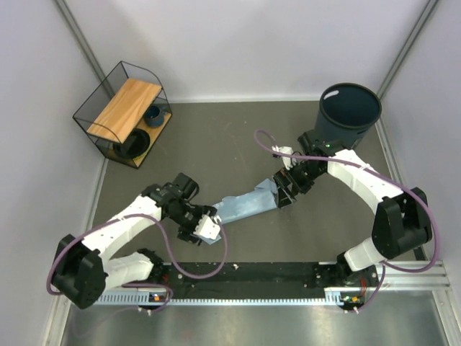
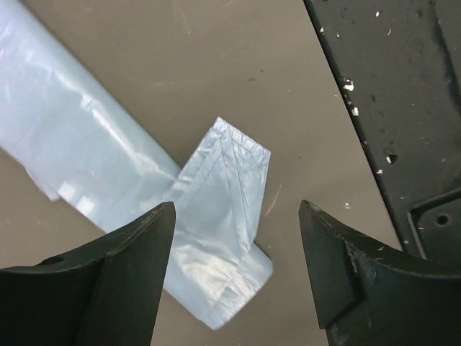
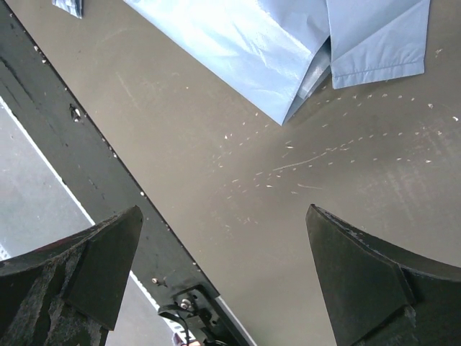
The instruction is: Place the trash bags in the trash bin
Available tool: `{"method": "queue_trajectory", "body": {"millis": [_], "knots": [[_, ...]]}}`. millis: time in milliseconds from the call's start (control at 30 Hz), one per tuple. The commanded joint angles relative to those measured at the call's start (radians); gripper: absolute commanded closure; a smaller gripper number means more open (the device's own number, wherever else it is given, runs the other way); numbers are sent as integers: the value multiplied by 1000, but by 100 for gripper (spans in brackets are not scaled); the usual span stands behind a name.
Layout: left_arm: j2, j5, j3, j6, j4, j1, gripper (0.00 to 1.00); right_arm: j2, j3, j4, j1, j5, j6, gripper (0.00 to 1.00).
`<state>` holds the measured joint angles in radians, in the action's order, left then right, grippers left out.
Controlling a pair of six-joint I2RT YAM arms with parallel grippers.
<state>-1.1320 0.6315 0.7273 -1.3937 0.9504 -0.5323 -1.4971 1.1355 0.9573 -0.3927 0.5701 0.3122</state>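
The trash bags (image 1: 245, 205) lie flat on the grey table as a long, light-blue folded strip between my two arms. My left gripper (image 1: 207, 229) is at the strip's near-left end. In the left wrist view that gripper (image 2: 236, 213) is open, and the folded end of the bags (image 2: 216, 238) rests on the table below it, touching neither finger. My right gripper (image 1: 286, 189) hovers at the strip's far-right end. It (image 3: 225, 216) is open over bare table, with the bags (image 3: 274, 50) ahead of its fingertips. The dark blue-grey trash bin (image 1: 350, 112) stands upright at the back right.
A black wire basket with a wooden board (image 1: 126, 108) and a dark bowl (image 1: 152, 114) sits at the back left. A black mounting rail (image 1: 252, 272) runs along the near edge. Walls close in on both sides, and purple cables loop off both arms.
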Motion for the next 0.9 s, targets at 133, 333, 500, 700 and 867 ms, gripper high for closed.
{"method": "queue_trajectory", "body": {"millis": [133,333,500,700,867], "knots": [[-47,-114,-71,-85,-219,-173,24,14,7,-5,11,36,-10,1],[-176,-171,-83,-184,-239,-204,23,14,9,4,15,36,-4,1],[-258,-217,-69,-220,-220,-215,30,9,12,9,18,34,-2,1],[-338,-217,50,-165,-136,-216,85,8,23,9,22,30,-2,1],[-263,-185,174,-96,-82,-215,100,8,33,8,29,33,-2,1]]}}
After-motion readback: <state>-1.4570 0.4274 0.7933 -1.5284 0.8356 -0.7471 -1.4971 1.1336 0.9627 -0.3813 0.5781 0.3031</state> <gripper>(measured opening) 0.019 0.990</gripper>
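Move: The trash bag lies stretched across the table, its near end with a small folded flap almost under the left hand: level with it fore and aft, about 2 cm to its right and 6 cm below. The bag's other end is about 18 cm to the right and 9 cm farther out; the black table edge runs some 11 cm behind the hand. From the right hand that flapped end lies about 20 cm left, 7 cm back and 10 cm below. The flap at the trash bag's near end is pinched by the left hand, which sinks about 6 cm onto it, first easing some 2 cm to the right, and turns roughly 20 degrees clockwise with its left side tilting up. The fingers stay well open on the way down, then shut almost fully on the thin plastic close to the table. ##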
